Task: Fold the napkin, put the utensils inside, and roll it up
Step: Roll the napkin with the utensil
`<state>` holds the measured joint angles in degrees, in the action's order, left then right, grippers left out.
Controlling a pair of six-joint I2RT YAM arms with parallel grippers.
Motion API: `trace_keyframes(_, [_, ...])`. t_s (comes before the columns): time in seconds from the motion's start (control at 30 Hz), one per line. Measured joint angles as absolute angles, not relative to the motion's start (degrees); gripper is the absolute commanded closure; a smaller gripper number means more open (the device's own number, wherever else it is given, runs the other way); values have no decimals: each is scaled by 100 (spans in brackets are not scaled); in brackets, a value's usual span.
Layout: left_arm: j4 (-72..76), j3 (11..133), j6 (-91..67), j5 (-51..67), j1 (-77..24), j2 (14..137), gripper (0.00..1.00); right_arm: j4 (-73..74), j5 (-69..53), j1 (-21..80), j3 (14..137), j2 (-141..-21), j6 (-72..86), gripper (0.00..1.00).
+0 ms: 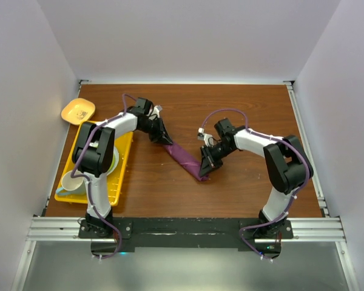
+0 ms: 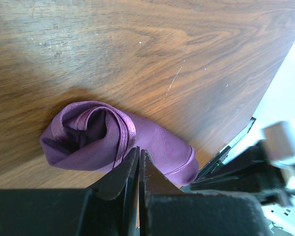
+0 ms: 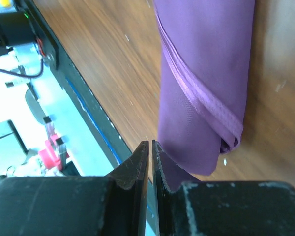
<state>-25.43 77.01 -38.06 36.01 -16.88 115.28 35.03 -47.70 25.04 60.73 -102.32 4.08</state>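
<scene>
The plum-purple napkin (image 1: 185, 156) lies rolled into a long tube on the wooden table, running diagonally from upper left to lower right. My left gripper (image 1: 164, 137) is shut and empty at the roll's upper-left end; the left wrist view shows that end's spiral opening (image 2: 96, 135) just ahead of the closed tips (image 2: 138, 153). My right gripper (image 1: 205, 165) is shut and empty at the roll's lower-right end, its closed tips (image 3: 150, 145) beside the napkin (image 3: 206, 73). No utensils show; whether any lie inside the roll cannot be told.
A yellow tray (image 1: 124, 159) at the left holds a green plate (image 1: 113, 159) and a white cup (image 1: 73, 182). A small yellow dish (image 1: 77, 110) sits behind the tray. The table's front edge with its black rail (image 1: 188, 227) is near.
</scene>
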Motion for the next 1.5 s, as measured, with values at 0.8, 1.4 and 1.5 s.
trace_keyframes(0.8, [-3140, 7459, -3627, 3004, -1699, 9841, 90, 4125, -3634, 2596, 7537, -9642, 38, 2])
trace_keyframes(1.4, [-3719, 6080, -3297, 2228, -1699, 8121, 90, 4084, 73, 4466, 8838, -11673, -370, 2])
trace_keyframes(1.5, [-3765, 5992, -3234, 2217, -1699, 8018, 90, 4073, 298, 4652, 8969, -11883, -381, 3])
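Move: The rolled napkin runs slantwise between the hands, its middle about 8 cm ahead, 5 cm left of and 4 cm below the right hand. Its near end is right under that hand. From the left hand the roll's middle is some 5 cm back, 6 cm right and 4 cm lower, with its far end about 2 cm straight ahead. The yellow tray's middle is roughly 26 cm left and 8 cm back of the left hand. The left hand's shut fingers lift off the roll's far end, rising about 8 cm, then drawing back and left towards the tray. The right hand first dips back and down some 2 cm at the near end, then rises, opens wide, swings forward and left over the roll while turning its fingers about 50 degrees to point down, and lowers them astride it, still open. ##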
